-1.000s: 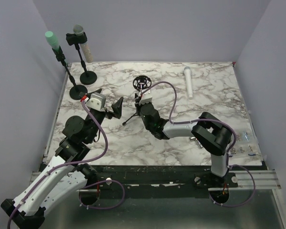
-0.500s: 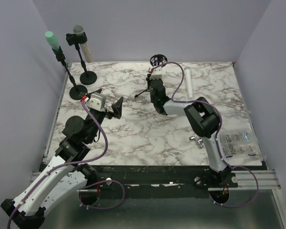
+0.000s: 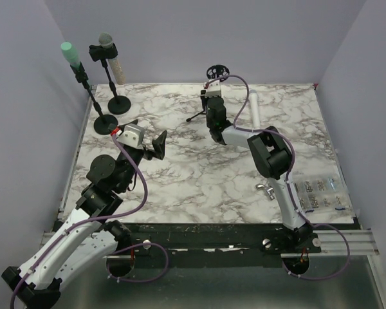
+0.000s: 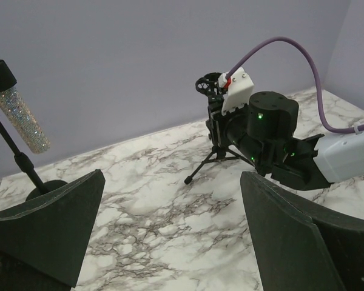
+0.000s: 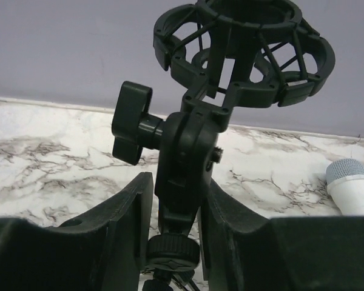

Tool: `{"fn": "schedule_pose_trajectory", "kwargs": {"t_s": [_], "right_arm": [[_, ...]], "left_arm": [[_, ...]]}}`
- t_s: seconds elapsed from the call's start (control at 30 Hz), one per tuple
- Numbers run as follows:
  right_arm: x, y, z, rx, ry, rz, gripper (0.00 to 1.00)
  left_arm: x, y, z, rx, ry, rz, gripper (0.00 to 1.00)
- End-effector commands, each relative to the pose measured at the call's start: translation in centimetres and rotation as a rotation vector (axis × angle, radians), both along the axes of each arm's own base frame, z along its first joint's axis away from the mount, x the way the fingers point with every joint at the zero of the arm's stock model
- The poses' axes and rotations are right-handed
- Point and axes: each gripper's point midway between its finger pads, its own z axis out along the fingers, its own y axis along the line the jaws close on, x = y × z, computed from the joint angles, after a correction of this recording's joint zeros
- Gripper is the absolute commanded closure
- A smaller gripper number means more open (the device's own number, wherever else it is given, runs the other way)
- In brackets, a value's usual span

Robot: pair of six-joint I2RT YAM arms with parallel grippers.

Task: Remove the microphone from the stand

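Note:
My right gripper [image 3: 212, 108] is opening around the neck of a black tripod stand [image 5: 183, 145] near the table's back edge. The stand's ring-shaped shock mount [image 5: 242, 48] is empty; it also shows in the top view [image 3: 215, 69]. A white microphone [image 3: 253, 111] lies flat on the marble to the right of the stand, its head visible in the right wrist view [image 5: 352, 189]. My left gripper [image 3: 148, 135] is open and empty over the left of the table, facing the stand [image 4: 215, 130].
At the back left stand two round-base stands: one holds a mint microphone [image 3: 69, 55], the other a glittery microphone [image 3: 109, 55], also seen in the left wrist view [image 4: 21, 112]. A clear box of small parts [image 3: 318, 193] and a metal piece [image 3: 265, 190] lie front right.
My right arm has carried the black stand from the middle of the table to the back edge, next to the white microphone. The left arm has barely moved.

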Motion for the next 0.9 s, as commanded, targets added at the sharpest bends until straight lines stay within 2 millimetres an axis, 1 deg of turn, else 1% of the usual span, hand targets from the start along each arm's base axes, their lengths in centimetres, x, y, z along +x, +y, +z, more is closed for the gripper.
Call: {"fn": "schedule_pose_trajectory", "kwargs": {"t_s": [0.0, 0.07, 0.1, 0.13, 0.2, 0.27, 0.3, 0.33, 0.37, 0.4, 0.43, 0.47, 0.5, 0.57, 0.6, 0.63, 0.67, 0.7, 0.77, 0.83, 0.87], "right_arm": [[0.1, 0.4, -0.1, -0.049, 0.029, 0.017, 0.53], [0.2, 0.2, 0.5, -0.035, 0.046, 0.002, 0.38], [0.1, 0.1, 0.9, -0.032, 0.056, -0.005, 0.28], [0.0, 0.0, 1.2, -0.023, 0.066, -0.013, 0.22], [-0.6, -0.2, 2.4, 0.004, 0.081, -0.011, 0.09], [-1.8, -0.4, 4.0, 0.039, 0.089, 0.003, 0.0], [-2.4, -0.7, 4.2, 0.046, 0.107, 0.003, 0.0], [-3.0, -1.1, 4.9, 0.076, 0.117, -0.001, 0.0], [-3.8, -1.5, 4.8, 0.095, 0.144, -0.005, 0.0], [-4.6, -1.8, 5.2, 0.12, 0.157, -0.001, 0.0], [-5.7, -2.1, 4.7, 0.135, 0.186, 0.009, 0.0], [-6.9, -2.2, 5.3, 0.167, 0.194, 0.033, 0.0], [-8.2, -2.4, 4.6, 0.184, 0.223, 0.054, 0.0], [-11.1, -2.7, 4.1, 0.233, 0.271, 0.104, 0.0], [-12.6, -3.0, 3.0, 0.248, 0.303, 0.119, 0.0], [-14.1, -3.0, 2.6, 0.275, 0.328, 0.152, 0.0], [-15.7, -3.0, 1.1, 0.278, 0.375, 0.188, 0.0], [-17.2, -2.8, 0.3, 0.289, 0.415, 0.234, 0.0], [-20.3, -2.6, -1.8, 0.305, 0.51, 0.306, 0.0], [-22.8, -2.5, -2.9, 0.342, 0.571, 0.36, 0.0], [-23.9, -2.2, -2.9, 0.368, 0.587, 0.396, 0.0]], "left_arm": [[0.0, 0.7, 0.6, -0.023, -0.004, 0.041, 0.02], [0.1, 0.7, 0.6, -0.018, -0.001, 0.041, 0.02], [0.1, 0.7, 0.6, -0.02, -0.001, 0.039, 0.02], [0.0, 0.7, 0.6, -0.021, -0.002, 0.039, 0.02], [0.0, 0.8, 0.6, -0.021, -0.002, 0.042, 0.02], [0.1, 0.9, 0.6, -0.017, -0.007, 0.048, 0.02], [0.1, 1.0, 0.6, -0.013, -0.008, 0.057, 0.02], [0.2, 1.2, 0.6, -0.011, -0.008, 0.066, 0.02], [0.3, 1.3, 0.5, -0.009, -0.007, 0.076, 0.02], [0.3, 1.5, 0.6, -0.008, -0.012, 0.084, 0.02], [0.4, 1.6, 0.4, -0.005, -0.011, 0.09, 0.02], [0.4, 1.7, 0.4, -0.004, -0.012, 0.094, 0.02], [0.4, 1.7, 0.4, -0.002, -0.013, 0.099, 0.02], [0.5, 1.8, 0.2, 0.002, -0.013, 0.106, 0.02], [0.6, 1.8, 0.1, 0.0, -0.014, 0.109, 0.02], [0.7, 1.8, -0.1, 0.005, -0.01, 0.113, 0.02], [0.9, 1.7, -0.3, 0.008, -0.006, 0.115, 0.01], [1.1, 1.5, -0.6, 0.013, 0.001, 0.111, 0.02], [1.5, 0.9, -1.3, 0.027, 0.024, 0.102, 0.01], [2.1, 0.2, -2.2, 0.041, 0.054, 0.087, 0.02], [2.4, -0.3, -2.8, 0.052, 0.069, 0.076, 0.02]]}}
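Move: Your right gripper is already shut around the tripod stand's column, just under its clamp: the stand's middle is straight below, about 2 cm down, and the empty ring mount sits roughly 8 cm above the fingers. The removed white microphone lies about 19 cm to the right, roughly level fore and aft and some 12 cm lower. From the left gripper the stand is about 33 cm ahead, 18 cm right and 22 cm lower. Open the right gripper fully to let go of the stand's column, letting the hand sink about 1 cm as the fingers spread. Then draw it back some 18 cm and slightly right, clear of the stand, arcing up about 6 cm and down again to near its starting height, while the fingers tip downward some 20 degrees, the hand's left side rises and it turns a little counter-clockwise. ##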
